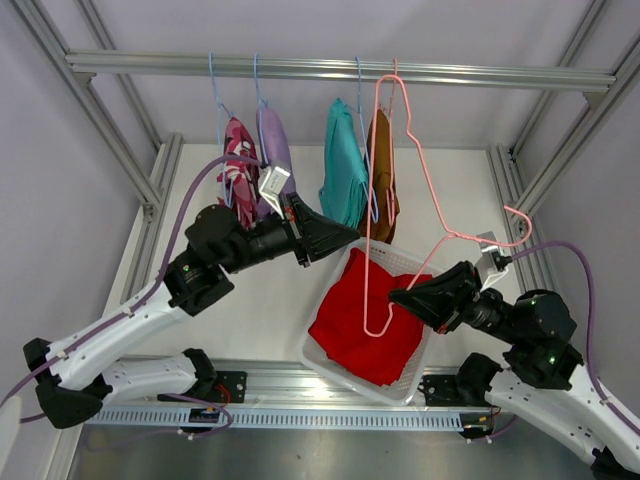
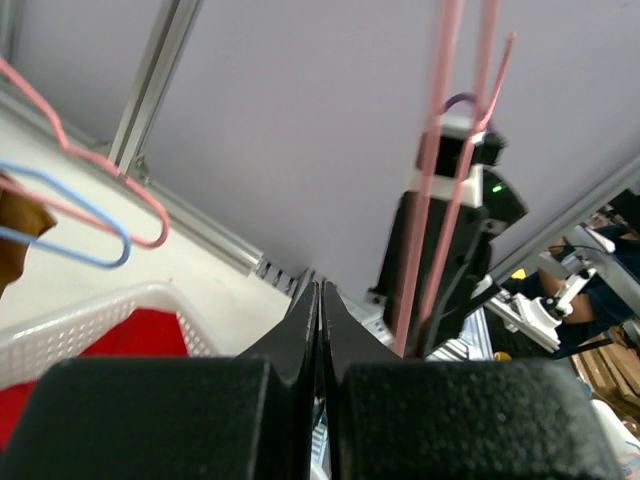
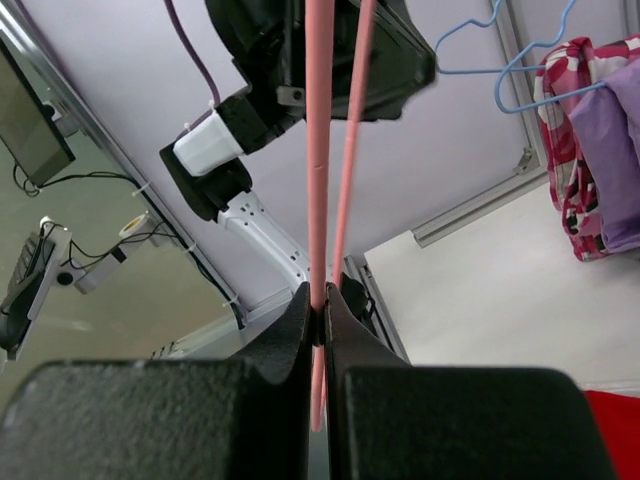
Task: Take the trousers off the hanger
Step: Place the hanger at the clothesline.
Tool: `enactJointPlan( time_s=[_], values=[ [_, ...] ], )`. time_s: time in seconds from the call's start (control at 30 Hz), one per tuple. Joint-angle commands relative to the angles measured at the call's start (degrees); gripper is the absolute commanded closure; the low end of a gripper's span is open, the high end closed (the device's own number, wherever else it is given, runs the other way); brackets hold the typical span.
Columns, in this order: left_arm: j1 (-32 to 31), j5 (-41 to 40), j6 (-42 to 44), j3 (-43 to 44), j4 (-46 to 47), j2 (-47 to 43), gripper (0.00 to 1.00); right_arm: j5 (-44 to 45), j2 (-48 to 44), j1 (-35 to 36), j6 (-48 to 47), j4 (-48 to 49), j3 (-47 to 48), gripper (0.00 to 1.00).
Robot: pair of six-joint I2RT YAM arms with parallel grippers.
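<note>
An empty pink hanger point(image 1: 378, 95) is held tilted off the rail, its lower end over the red trousers point(image 1: 365, 318) lying in the white basket point(image 1: 322, 352). My right gripper point(image 1: 393, 296) is shut on the hanger's pink wire point(image 3: 318, 180), which passes between the fingertips point(image 3: 318, 300). My left gripper point(image 1: 355, 238) is shut on nothing, beside the teal trousers point(image 1: 345, 175) and just left of the pink wires point(image 2: 440, 180). Camouflage point(image 1: 238, 150), lilac point(image 1: 274, 148) and teal trousers point(image 1: 381, 175) hang on blue hangers, the rust-brown ones on a pink hanger.
The metal rail point(image 1: 340, 70) runs across the back between frame posts. The basket point(image 2: 100, 310) with the red cloth point(image 2: 130, 338) lies below my left gripper point(image 2: 319, 290). A blue hanger loop point(image 2: 70, 225) is at the left. Camouflage cloth point(image 3: 565, 150) shows at the right.
</note>
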Motion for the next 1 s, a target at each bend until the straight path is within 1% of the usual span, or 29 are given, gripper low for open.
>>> enactJointPlan(
  time_s=[0.0, 0.1, 0.2, 0.23, 0.27, 0.3, 0.33, 0.4, 0.43, 0.5, 0.57, 0.63, 0.67, 0.77, 0.87, 0.9, 0.97],
  values=[
    [-0.01, -1.74, 1.44, -1.46, -1.57, -0.41, 0.99, -0.77, -0.03, 0.32, -1.44, -0.72, 2.99, 1.0],
    [-0.01, -1.57, 1.44, -2.08, -1.83, -0.4, 0.99, 0.19, -0.12, 0.32, -1.53, -1.95, 3.42, 1.0],
    [-0.01, -2.79, 3.01, -2.26, -3.94, -1.63, 0.96, 2.9, -0.03, 0.32, -2.31, -7.3, 5.87, 1.0],
    [-0.01, -3.93, 3.72, -2.08, -4.03, -2.42, 0.91, 5.7, 0.32, 0.32, -2.58, -10.8, 6.93, 1.0],
    [-0.01, -4.63, 4.6, -1.73, -6.38, -2.95, 0.89, 7.99, 0.67, 0.32, -2.67, -13.44, 8.16, 1.0],
    [-0.01, -5.69, 6.43, -0.16, -10.32, -3.82, 0.87, 10.62, 1.28, 0.41, -2.67, -16.43, 11.65, 1.0],
    [-0.01, -6.65, 7.58, 1.94, -12.62, -4.18, 0.85, 14.83, 2.51, 0.32, -2.84, -21.94, 13.25, 1.0],
    [-0.1, -8.94, 11.0, 5.12, -18.5, -5.14, 0.82, 18.8, 3.74, 0.32, -3.28, -26.54, 16.16, 1.0],
    [-0.1, -10.78, 11.89, 6.61, -19.92, -5.59, 0.79, 22.22, 5.05, 0.32, -3.37, -30.83, 19.04, 1.0],
    [-0.1, -12.37, 14.95, 8.46, -22.3, -6.81, 0.77, 25.66, 6.38, 0.32, -3.29, -35.68, 22.48, 1.0],
    [-0.1, -15.17, 16.72, 10.65, -25.46, -8.84, 0.75, 29.61, 8.39, 0.32, -3.02, -42.8, 27.23, 1.0],
    [-0.1, -16.33, 19.19, 12.06, -27.83, -10.76, 0.74, 31.12, 9.89, 0.32, -2.41, -49.29, 30.22, 1.0],
    [-0.1, -16.77, 19.8, 13.11, -28.46, -11.21, 0.74, 31.74, 10.94, 0.32, -2.06, -50.98, 32.23, 1.0],
    [-0.1, -17.39, 21.74, 14.97, -30.83, -13.05, 0.73, 33.32, 11.57, 0.32, 0.05, -55.91, 33.92, 1.0],
    [-0.1, -17.39, 22.88, 15.94, -31.28, -14.99, 0.72, 34.64, 11.22, 0.32, 2.34, -60.13, 33.58, 1.0],
    [-0.1, -19.21, 23.23, 15.59, -31.28, -15.26, 0.71, 34.73, 10.61, 0.32, 2.69, -61.7, 33.23, 1.0],
    [-0.1, -19.67, 24.02, 15.5, -31.62, -15.87, 0.71, 34.82, 9.99, 0.32, 3.74, -63.29, 32.52, 1.0]
  ],
)
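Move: The right hand holds the emptied pink hanger. The free stretch of clothesline it is meant for lies about 38 cm ahead, 10 cm right and 17 cm above that hand. The brown trousers hang straight ahead some 36 cm out and 11 cm lower than the hand, the teal ones at the same reach and height but 8 cm left. The red trousers lie in the basket 7 cm ahead, 23 cm below. From the empty left hand, that stretch is about 31 cm ahead, 16 cm right, 9 cm up. Rightward and forward, after a brief hold, the right hand carries the hanger about 10 cm towards the open stretch of clothesline, rising slightly and then sinking; its fingers stay pinched as the wrist turns some 30 degrees clockwise and tips down. The empty left hand dips 4 cm, then swings left and up, away from the hanger, opening partway. ##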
